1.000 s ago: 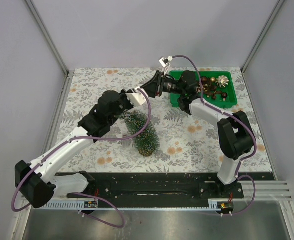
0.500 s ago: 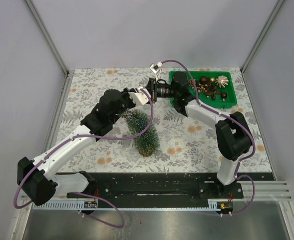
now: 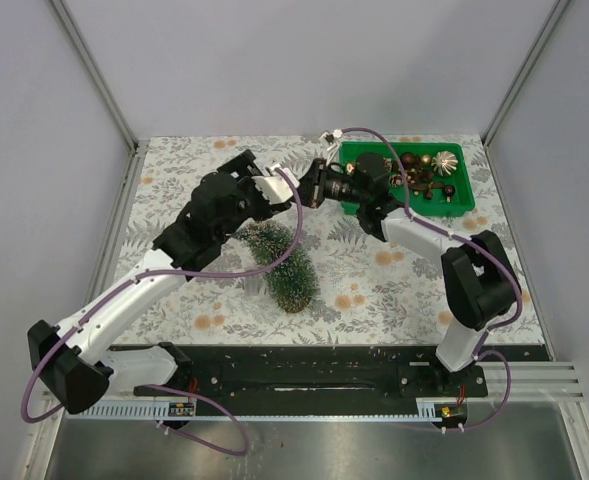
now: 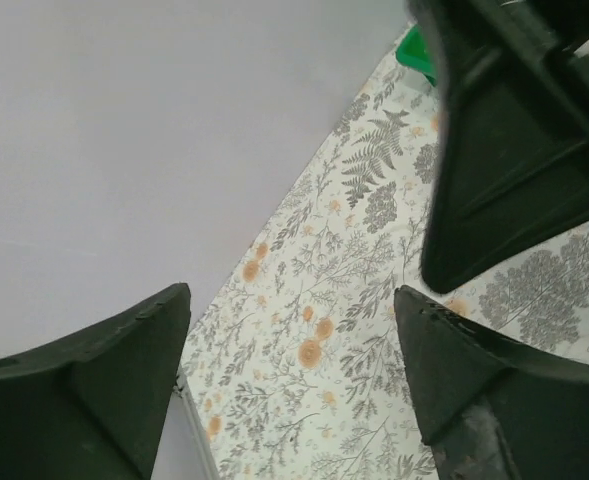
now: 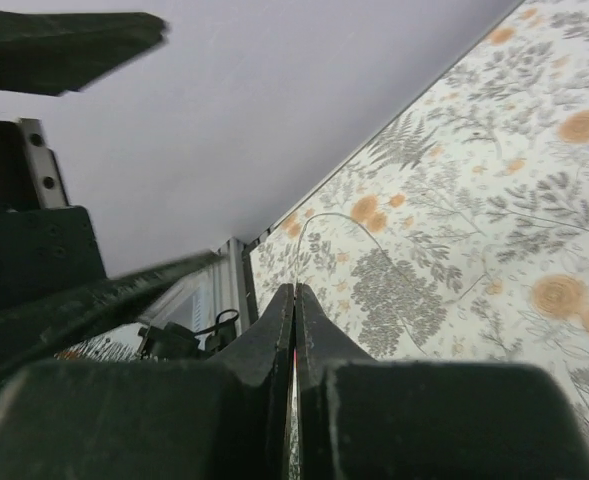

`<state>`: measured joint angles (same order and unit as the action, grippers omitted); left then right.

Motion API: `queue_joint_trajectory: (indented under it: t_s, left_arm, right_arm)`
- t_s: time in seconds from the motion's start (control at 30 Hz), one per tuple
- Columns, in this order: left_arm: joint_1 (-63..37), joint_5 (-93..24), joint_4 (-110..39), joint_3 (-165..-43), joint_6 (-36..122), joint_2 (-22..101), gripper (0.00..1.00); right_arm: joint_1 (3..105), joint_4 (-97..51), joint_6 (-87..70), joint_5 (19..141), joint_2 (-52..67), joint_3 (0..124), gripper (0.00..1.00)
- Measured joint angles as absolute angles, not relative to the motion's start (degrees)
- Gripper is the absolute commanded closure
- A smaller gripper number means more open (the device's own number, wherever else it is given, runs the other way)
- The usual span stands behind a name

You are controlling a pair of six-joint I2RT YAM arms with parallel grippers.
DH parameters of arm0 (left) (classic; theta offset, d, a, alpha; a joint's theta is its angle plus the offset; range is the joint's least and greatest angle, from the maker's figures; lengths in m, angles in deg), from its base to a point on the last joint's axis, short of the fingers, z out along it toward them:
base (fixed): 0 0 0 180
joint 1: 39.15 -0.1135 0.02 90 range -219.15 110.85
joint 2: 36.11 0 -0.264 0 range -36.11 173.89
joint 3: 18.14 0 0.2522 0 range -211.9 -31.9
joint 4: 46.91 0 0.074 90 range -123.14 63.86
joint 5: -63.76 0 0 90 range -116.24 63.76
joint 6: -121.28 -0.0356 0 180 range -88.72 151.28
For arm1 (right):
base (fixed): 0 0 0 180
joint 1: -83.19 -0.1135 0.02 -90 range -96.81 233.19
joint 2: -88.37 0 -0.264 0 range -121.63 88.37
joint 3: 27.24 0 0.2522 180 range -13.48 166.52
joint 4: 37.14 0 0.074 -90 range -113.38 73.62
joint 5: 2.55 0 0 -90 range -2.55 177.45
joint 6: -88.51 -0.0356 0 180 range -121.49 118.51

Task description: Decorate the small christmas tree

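The small christmas tree (image 3: 285,262), dark green with frosty tips, stands on the floral cloth in front of both grippers. Above its top, my left gripper (image 3: 266,172) is open with nothing between its fingers (image 4: 474,375). In the left wrist view only cloth shows between them. My right gripper (image 3: 307,186) points left at it, tip to tip. Its jaws are shut on a thin thread (image 5: 319,215) that loops away from the tip over the cloth. A red glint shows in the slit between the fingers (image 5: 259,340). Whatever hangs from the thread is hidden.
A green tray (image 3: 357,205) of brown, gold and silver ornaments (image 3: 426,175) sits at the back right, just behind the right arm. White walls with metal corner posts close in the cloth. A black rail with the arm bases runs along the near edge.
The left gripper opened and rose a little. The right gripper closed its jaws at the spot where the two met.
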<state>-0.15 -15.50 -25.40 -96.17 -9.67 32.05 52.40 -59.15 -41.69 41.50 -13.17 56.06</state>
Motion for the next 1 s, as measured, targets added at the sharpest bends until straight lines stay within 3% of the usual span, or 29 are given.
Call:
queue_joint_trajectory:
  t_s: [0.33,0.5,1.0]
  left_arm:
    - [-2.0,-14.2,-15.1,-105.8,-8.4,26.2,0.01]
    - [-7.6,-16.4,-8.6,-111.0,-5.5,22.5,0.01]
    - [-10.8,-29.4,1.5,-111.0,-1.6,14.6,0.01]
  right_arm:
    - [59.3,-64.0,-41.9,49.7,-2.2,45.0,1.0]
    - [59.5,-67.2,-41.6,55.8,4.2,37.0,1.0]
    - [57.2,-69.6,-35.6,73.3,32.1,16.3,1.0]
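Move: The tree leans leftward beneath the left arm. Its middle is about 9 cm behind the open left fingers, nearly in line sideways and some 16 cm below. A clear packet on the table lies roughly 6 cm back, 6 cm left and 30 cm below those fingers. From the shut right fingers, the tree is about 9 cm back, 8 cm left and 11 cm below; the green ornament tray is some 26 cm ahead, 33 cm right and 24 cm down. Rightward, about 16 cm, the right hand draws away from the tree, keeping its shut grip on the thin string; it later also comes back and rises, the fingers swinging nearly 40 degrees clockwise. The left hand, already free, opens fully and lifts some 10 cm while going left, then backs off about 9 cm along the tree's left side. ##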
